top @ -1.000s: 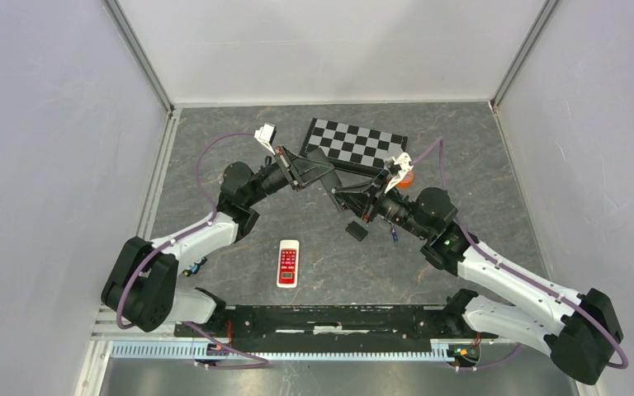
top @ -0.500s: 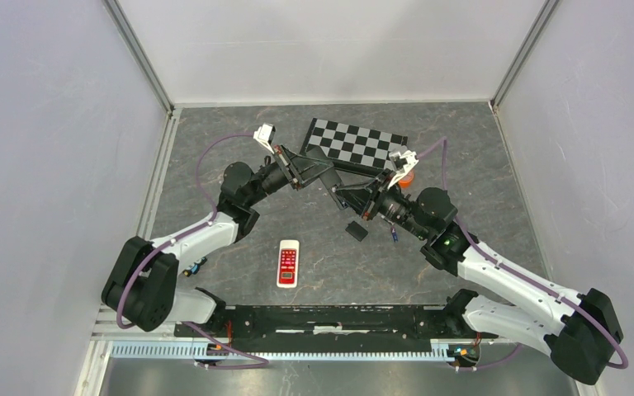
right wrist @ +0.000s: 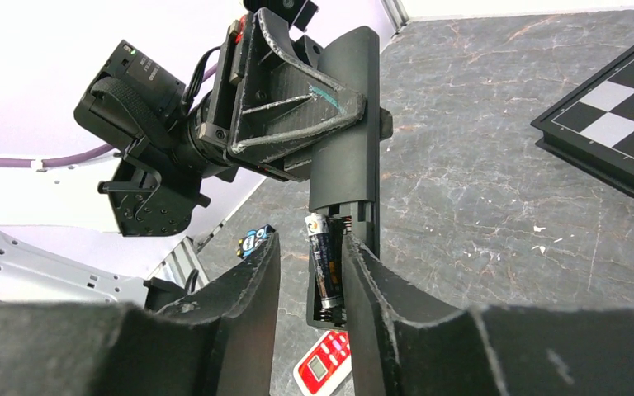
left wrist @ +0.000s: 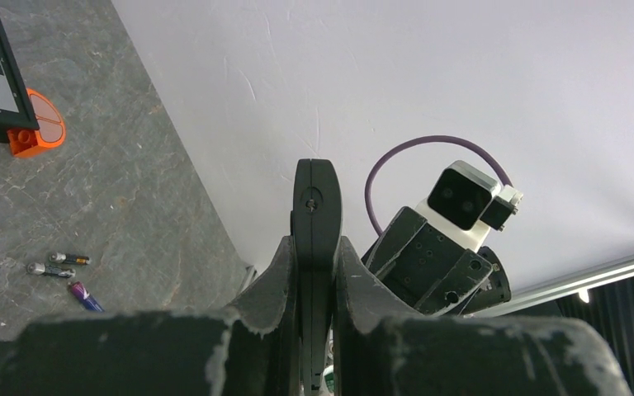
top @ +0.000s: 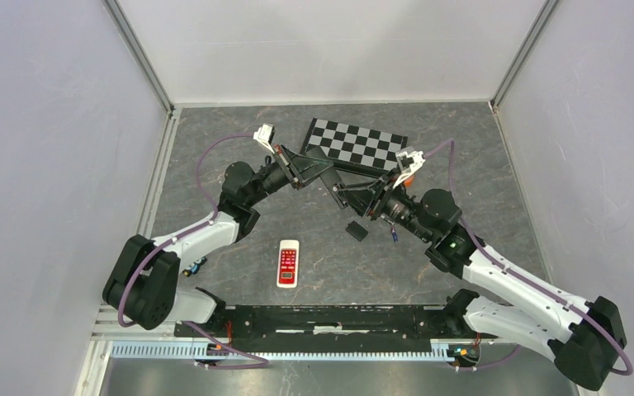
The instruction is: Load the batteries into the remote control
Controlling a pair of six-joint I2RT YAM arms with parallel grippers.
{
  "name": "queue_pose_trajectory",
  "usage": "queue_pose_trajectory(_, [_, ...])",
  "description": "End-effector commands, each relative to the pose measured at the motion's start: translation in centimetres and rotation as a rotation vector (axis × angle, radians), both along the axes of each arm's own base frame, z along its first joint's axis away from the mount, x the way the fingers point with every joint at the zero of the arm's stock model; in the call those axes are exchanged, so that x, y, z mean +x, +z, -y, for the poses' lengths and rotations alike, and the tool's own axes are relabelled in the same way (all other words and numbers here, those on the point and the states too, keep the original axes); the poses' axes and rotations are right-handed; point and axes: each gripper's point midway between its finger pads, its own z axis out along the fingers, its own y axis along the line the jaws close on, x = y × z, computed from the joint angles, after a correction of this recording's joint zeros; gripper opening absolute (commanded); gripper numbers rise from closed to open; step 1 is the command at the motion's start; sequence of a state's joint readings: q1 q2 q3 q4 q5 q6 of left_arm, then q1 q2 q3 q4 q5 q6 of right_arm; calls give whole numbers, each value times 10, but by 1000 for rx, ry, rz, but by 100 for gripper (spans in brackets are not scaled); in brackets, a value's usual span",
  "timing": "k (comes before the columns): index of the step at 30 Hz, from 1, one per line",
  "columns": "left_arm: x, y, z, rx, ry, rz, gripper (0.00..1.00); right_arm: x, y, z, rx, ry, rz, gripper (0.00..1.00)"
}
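My left gripper point(left wrist: 314, 272) is shut on a black remote control point(left wrist: 315, 214), held in the air above the table's middle point(top: 333, 183). Its open battery bay faces my right gripper point(right wrist: 309, 285). One battery point(right wrist: 324, 264) lies in the bay, slightly tilted, close to the right finger point(right wrist: 371, 305) and apart from the left one. The right jaws stand apart, so that gripper is open point(top: 345, 193). More batteries point(left wrist: 49, 269) lie loose on the table, one of them purple point(left wrist: 85, 295), by the right arm point(top: 394, 235).
A red-and-white remote point(top: 287, 262) lies near the front. A small black cover point(top: 356, 231) rests beside it. At the back is a chequered board point(top: 355, 142) with an orange piece point(left wrist: 35, 124) at its corner. A small blue item point(top: 191, 267) sits by the left arm's base.
My right gripper's jaws have spread apart, with the battery left lying in the remote's bay. The right wrist shifted slightly to the right. The left arm stayed still.
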State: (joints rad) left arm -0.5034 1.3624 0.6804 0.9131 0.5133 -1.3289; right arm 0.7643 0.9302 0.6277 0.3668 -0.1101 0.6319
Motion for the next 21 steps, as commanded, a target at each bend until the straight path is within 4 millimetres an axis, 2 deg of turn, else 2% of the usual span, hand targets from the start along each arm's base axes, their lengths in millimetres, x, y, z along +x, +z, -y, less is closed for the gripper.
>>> queue_pose_trajectory(1, [-2, 22, -3, -26, 16, 91, 2, 4, 24, 8, 23, -49, 16, 42])
queue_pose_trajectory(5, [0, 22, -5, -6, 39, 126, 2, 1, 35, 13, 66, -63, -14, 57])
queue_pose_trajectory(9, [4, 20, -5, 19, 63, 141, 2, 19, 2, 34, -14, -254, -269, 73])
queue_pose_trajectory(10, [5, 20, -6, 24, 69, 146, 2, 20, -3, 34, -20, -266, -303, 78])
queue_pose_trajectory(11, [5, 21, -6, 30, 71, 154, 2, 19, -7, 33, -5, -263, -329, 87])
queue_pose_trajectory(13, [7, 19, -6, 35, 79, 152, 2, 15, -10, 22, 80, -211, -357, 97])
queue_pose_trajectory(17, [7, 19, -6, 38, 76, 157, 2, 8, -13, 3, 187, -119, -409, 98])
queue_pose_trajectory(21, [6, 20, -6, 36, 74, 162, 2, 10, -7, -1, 258, -105, -428, 98])
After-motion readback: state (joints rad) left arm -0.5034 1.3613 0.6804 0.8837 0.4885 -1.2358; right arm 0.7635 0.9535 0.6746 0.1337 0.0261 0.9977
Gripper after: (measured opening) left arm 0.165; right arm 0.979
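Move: The loose batteries lie on the table about 13 cm to the right gripper's right, level with it fore and aft and some 28 cm below. The inserted battery is practically between its fingertips, some 1 cm ahead and 1 cm left, in the remote held by the left hand. The black cover lies about 4 cm right, 2 cm back and 28 cm down. From the left hand, the loose batteries are about 17 cm right, 5 cm back and 29 cm below. Open the right gripper fully and ease it about 2 cm to the right, a little forward, away from the battery in the remote. Then sink some 3 cm towards table height, drifting back left by a centimetre while tipping the fingers down some 20 degrees. Keep the left fingers pinched on the remote, letting it down about 1 cm. ##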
